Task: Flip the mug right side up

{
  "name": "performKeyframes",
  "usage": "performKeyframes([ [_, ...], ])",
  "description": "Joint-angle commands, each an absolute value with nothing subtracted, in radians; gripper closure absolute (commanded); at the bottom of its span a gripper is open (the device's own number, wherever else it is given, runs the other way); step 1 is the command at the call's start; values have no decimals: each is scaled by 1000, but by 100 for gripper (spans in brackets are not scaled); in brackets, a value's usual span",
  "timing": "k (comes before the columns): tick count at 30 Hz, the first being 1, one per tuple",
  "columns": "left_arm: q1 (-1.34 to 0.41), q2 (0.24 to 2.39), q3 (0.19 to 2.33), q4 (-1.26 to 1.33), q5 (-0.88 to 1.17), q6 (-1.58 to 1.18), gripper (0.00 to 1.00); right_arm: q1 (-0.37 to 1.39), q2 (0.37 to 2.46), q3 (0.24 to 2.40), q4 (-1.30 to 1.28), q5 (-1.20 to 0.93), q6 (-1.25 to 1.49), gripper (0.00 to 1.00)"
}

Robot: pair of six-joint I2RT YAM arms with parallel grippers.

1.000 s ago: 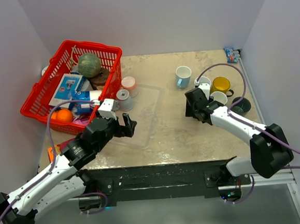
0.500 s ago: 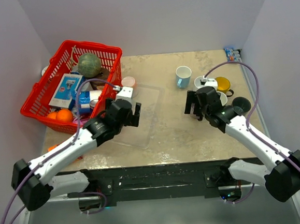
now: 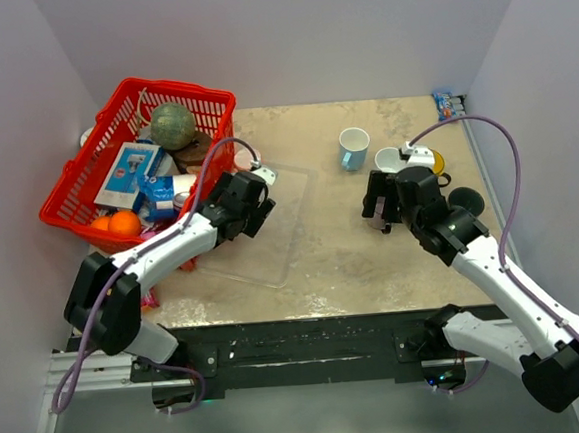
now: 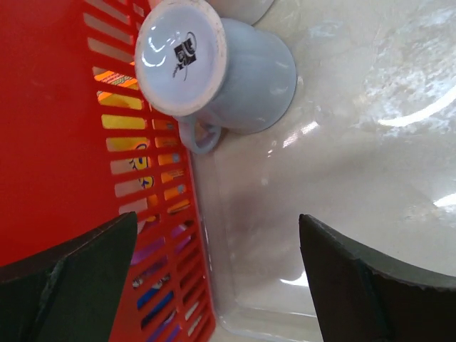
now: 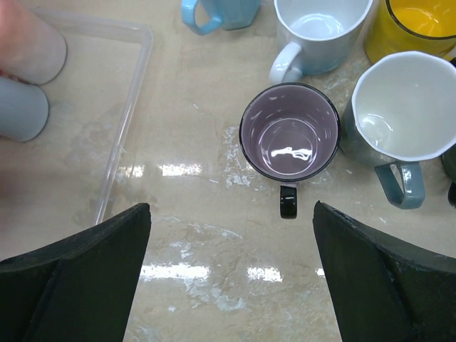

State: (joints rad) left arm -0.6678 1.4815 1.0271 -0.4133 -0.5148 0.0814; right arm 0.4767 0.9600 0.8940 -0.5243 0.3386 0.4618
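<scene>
A grey-blue mug (image 4: 235, 71) stands upside down, its white base up and its handle toward the red basket (image 4: 57, 142); the left arm hides it in the top view. My left gripper (image 4: 217, 217) (image 3: 254, 207) hovers just short of it, open and empty. A dark mug with a purple inside (image 5: 288, 132) stands upright on the table with its black handle toward my right gripper (image 5: 231, 206) (image 3: 381, 209). That gripper is open above the bare table beside the mug and holds nothing.
A clear plastic tray (image 3: 292, 246) lies mid-table, a pink cup (image 3: 245, 158) at its far corner. Light blue (image 3: 353, 146), white (image 3: 390, 158), yellow (image 5: 420, 28), grey-green (image 5: 402, 117) and black (image 3: 466, 203) mugs cluster at the right. The basket (image 3: 76, 183) is full of items.
The right gripper has opened wide and drawn back off the purple-lined mug. The left arm has stretched forward to the cups beside the basket, its jaws still open.
</scene>
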Motion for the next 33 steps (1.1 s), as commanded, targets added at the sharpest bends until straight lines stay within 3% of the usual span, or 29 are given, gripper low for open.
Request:
performKeyframes([
  [1, -631, 1571, 1086, -324, -424, 251, 1, 474, 949, 954, -540, 325, 442, 1],
  [15, -509, 1785, 1223, -301, -341, 325, 4, 472, 986, 986, -538, 334, 451, 2],
  [25, -483, 1862, 1310, -402, -242, 212, 22, 472, 997, 980, -540, 333, 468, 4],
  [33, -483, 1852, 1307, -434, -138, 82, 25, 472, 980, 966, -545, 333, 476, 5],
])
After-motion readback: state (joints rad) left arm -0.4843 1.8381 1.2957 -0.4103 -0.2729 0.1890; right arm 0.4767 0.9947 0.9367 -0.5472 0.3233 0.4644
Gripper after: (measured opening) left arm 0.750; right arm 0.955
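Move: The upside-down grey mug stands about 9 cm ahead of the left hand, 2 cm to its left and 6 cm lower. The pink mug is just beyond it, some 17 cm ahead of that hand and 1 cm to its right; the basket's right wall rises close by, 8 cm ahead and 7 cm left. From the right hand, the grey mug lies roughly 14 cm ahead, 37 cm left and 15 cm down. The left hand reaches about 8 cm forward and 5 cm down to the grey mug, its fingers closing partway around it. ##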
